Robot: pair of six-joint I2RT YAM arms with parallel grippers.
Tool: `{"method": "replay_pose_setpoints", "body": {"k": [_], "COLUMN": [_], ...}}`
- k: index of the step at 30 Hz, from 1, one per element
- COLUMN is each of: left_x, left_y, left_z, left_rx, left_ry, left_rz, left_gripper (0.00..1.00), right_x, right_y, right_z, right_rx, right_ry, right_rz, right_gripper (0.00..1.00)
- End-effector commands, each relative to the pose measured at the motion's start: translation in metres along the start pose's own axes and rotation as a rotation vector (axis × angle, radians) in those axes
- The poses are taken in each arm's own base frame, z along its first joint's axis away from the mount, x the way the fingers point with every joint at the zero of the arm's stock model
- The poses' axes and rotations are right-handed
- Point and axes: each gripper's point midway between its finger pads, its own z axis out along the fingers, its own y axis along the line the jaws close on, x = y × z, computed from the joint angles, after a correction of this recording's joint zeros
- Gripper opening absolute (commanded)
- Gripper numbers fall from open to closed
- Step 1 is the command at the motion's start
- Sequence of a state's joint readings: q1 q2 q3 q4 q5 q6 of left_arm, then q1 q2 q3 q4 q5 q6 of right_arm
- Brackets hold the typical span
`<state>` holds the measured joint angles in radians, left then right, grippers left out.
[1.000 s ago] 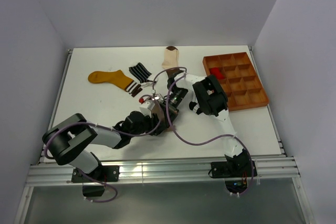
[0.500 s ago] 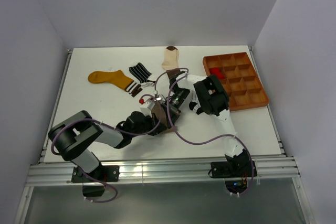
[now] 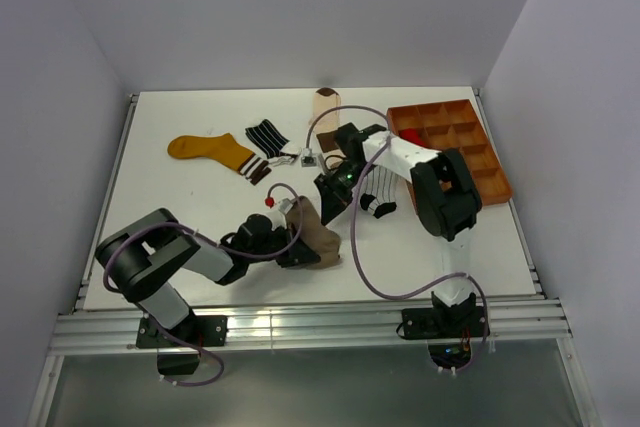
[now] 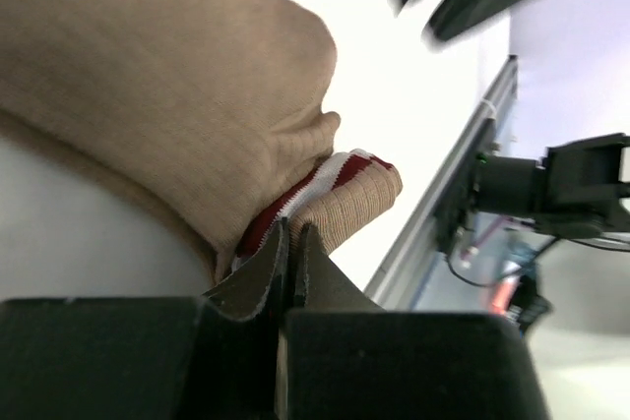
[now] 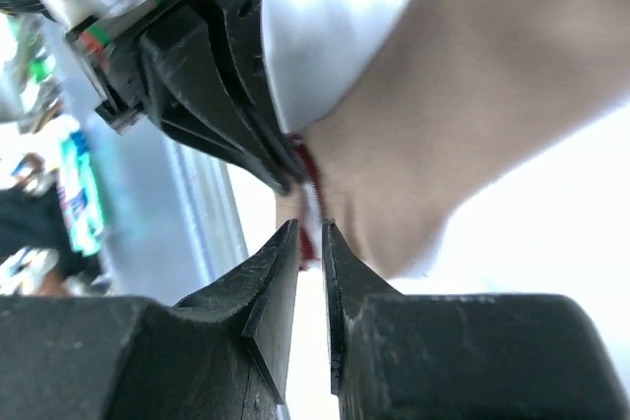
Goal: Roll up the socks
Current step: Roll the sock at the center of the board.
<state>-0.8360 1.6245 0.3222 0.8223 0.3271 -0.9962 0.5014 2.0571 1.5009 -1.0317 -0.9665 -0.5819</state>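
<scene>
The taupe sock (image 3: 318, 238) lies bunched near the front of the table. My left gripper (image 3: 297, 245) is shut on its red-and-white striped cuff (image 4: 330, 184), and the sock's body (image 4: 167, 76) bulges above the jaws. My right gripper (image 3: 329, 209) hangs just behind the sock with its jaws nearly together and nothing between them (image 5: 310, 235); its view shows the sock (image 5: 463, 115) and the left fingers (image 5: 212, 95). The white pinstriped sock (image 3: 378, 188) lies under the right arm. The mustard sock (image 3: 205, 150), the black-white striped sock (image 3: 265, 134) and the cream-and-brown sock (image 3: 325, 101) lie further back. The red sock (image 3: 418, 138) is in the tray.
The brown compartmented tray (image 3: 470, 162) stands at the back right. Cables loop from both arms over the table's middle (image 3: 355, 247). White walls close in the left, back and right. A metal rail (image 3: 300, 322) runs along the front edge.
My right gripper has let go of the taupe sock and drawn back from it, the arm swinging right. The sock has dropped into a bunch by my left gripper, which has now shut on the cuff.
</scene>
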Motion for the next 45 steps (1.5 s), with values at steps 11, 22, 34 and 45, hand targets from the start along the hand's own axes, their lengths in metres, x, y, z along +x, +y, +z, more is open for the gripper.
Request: {"method": "replay_pose_setpoints", "body": {"k": [11,22,34,45], "left_x": [0.04,0.027,0.012,0.012], "left_y": [0.043,0.054,0.061,0.06], "left_z": [-0.015,-0.014,-0.013,-0.011], "left_rx": [-0.184,-0.349,-0.416,-0.403], "left_ry": [0.273,0.329,0.326,0.343], "left_rz": [-0.436,-0.627,-0.624,-0.611], "left_gripper": [0.0,0.0,0.0,0.01], "right_x": [-0.013,0.038,0.05,0.055], "right_y": [-0.021,0.021,0.042,0.03], "right_z": [-0.067,-0.015,0.033,0.053], "right_rx": [0.529,0.649,0.698,0.7], "right_ry": [-0.221,-0.144,-0.071,0.031], "right_rz": [-0.395,-0.863,-1.114,-1.136], "right_gripper": [0.25,0.35,0.42,0.43]}}
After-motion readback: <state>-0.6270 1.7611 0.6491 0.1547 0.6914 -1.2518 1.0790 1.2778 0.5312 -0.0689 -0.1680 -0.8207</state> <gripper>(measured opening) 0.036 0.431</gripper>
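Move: The left gripper already pinches the folded cuff end of the brown sock, right at its fingertips. From the right gripper that cuff end lies about 8 cm back, 2 cm left and 5 cm below; the sock's middle is only some 2 cm back and 3 cm left of it, roughly 6 cm down. The thin-striped sock lies about 10 cm ahead and 13 cm right of the right gripper, the beige banded sock some 24 cm straight ahead. Swing the right gripper around to the near side of the cuff end: first some 5 cm right with a slight reach forward and rise, then about 11 cm back, returning left and sinking, turning the wrist about 70 degrees until the fingers point left and down, and opening them wider. Keep the left gripper shut on the cuff and roll it about 40 degrees, its top going forward. ##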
